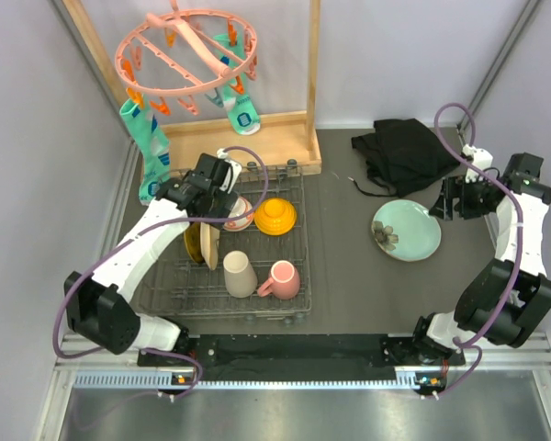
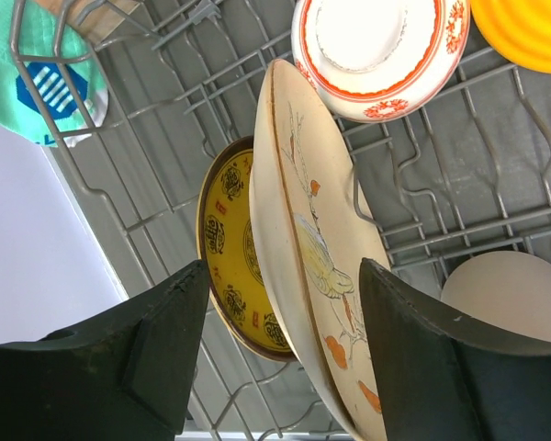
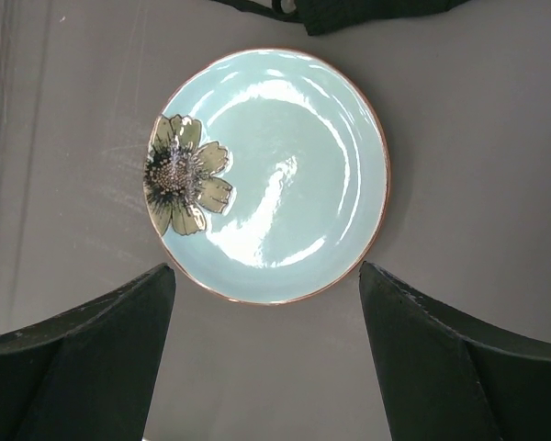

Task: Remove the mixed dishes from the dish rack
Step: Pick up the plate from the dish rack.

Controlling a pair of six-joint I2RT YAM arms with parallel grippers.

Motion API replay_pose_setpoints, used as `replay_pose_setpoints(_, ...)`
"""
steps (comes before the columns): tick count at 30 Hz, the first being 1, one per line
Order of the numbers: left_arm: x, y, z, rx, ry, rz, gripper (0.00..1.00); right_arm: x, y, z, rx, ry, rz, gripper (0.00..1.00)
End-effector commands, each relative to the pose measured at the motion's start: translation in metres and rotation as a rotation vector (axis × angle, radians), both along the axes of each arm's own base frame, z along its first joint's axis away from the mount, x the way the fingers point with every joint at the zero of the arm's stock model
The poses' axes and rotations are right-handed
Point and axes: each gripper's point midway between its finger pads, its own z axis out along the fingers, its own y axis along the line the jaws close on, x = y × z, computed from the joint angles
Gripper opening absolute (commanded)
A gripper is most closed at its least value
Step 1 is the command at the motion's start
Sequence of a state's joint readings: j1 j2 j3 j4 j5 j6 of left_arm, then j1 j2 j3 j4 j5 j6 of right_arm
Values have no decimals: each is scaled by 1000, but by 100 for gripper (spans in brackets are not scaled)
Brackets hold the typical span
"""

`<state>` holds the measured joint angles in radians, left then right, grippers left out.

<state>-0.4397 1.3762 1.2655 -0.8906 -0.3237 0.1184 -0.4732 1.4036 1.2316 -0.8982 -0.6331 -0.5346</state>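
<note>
The dark wire dish rack (image 1: 165,280) holds a cream bird-painted plate (image 2: 303,184) and a small yellow patterned plate (image 2: 228,257), both standing on edge. Also in it are a red-white bowl (image 2: 376,55), an orange bowl (image 1: 275,216), a beige cup (image 1: 239,274) and a pink mug (image 1: 283,278). My left gripper (image 2: 283,264) hangs open over the two standing plates, one finger on each side of the pair. A pale green flower plate (image 3: 271,175) lies flat on the table at the right. My right gripper (image 3: 266,266) is open above its right edge, holding nothing.
A black cloth (image 1: 404,152) lies behind the green plate. A wooden frame (image 1: 257,138) with a pink peg hanger (image 1: 188,50) and teal socks (image 1: 151,147) stands just behind the rack. White walls close in the left and right sides.
</note>
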Motion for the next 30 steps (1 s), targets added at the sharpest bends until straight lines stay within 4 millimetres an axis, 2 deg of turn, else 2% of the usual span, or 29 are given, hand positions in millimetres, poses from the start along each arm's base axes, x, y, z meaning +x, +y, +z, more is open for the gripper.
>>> replay_pose_setpoints(1,12,-3,9,3,-54,-3,69,6,2,3,-13,-46,41,81)
replay_pose_setpoints(7,13,-7,5,-6,-38,-15,57,5,4,0,-9,-40,46,81)
replay_pose_setpoints(16,15,-12,-4,-3,-18,-25,47,4,4,1,-10,-44,50,81)
replay_pose_setpoints(17,15,-13,-4,-3,-18,-28,41,4,4,1,-12,-45,51,81)
replay_pose_setpoints(22,16,-17,-5,-5,-14,-31,28,3,4,-1,-12,-39,52,81)
replay_pose_setpoints(24,17,-18,-3,-6,-20,-31,20,3,4,-2,-11,-38,51,81)
replay_pose_setpoints(27,19,-18,2,-3,-28,-29,12,4,4,-1,-11,-41,50,81)
replay_pose_setpoints(28,19,-19,5,-4,-32,-30,7,4,3,-1,-10,-40,49,81)
replay_pose_setpoints(30,21,-19,6,-4,-32,-28,4,4,4,0,-9,-41,50,81)
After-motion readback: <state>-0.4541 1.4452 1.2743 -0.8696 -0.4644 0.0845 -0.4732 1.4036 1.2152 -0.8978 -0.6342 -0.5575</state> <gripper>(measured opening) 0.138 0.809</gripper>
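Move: Just below and ahead of the left hand, already between its open fingers, stands the cream bird-patterned plate, middle about 3 cm forward and 8 cm down. The yellow-brown plate is some 5 cm left and 2 cm forward; the red-and-white bowl lies about 10 cm ahead and 6 cm right, the grey cup 3 cm back and 7 cm right, both roughly 11 cm lower. From the right hand the cream plate lies about 50 cm left, 2 cm forward and 7 cm lower. Closing its fingers from wide to nearly shut, the left hand pinches the cream plate near its upper rim, one finger on each face. It first eases down about 1 cm, then shifts roughly 1 cm forward and 1 cm left while the wrist rolls its left side up and turns slightly counter-clockwise, some 5 to 10 degrees in all. ##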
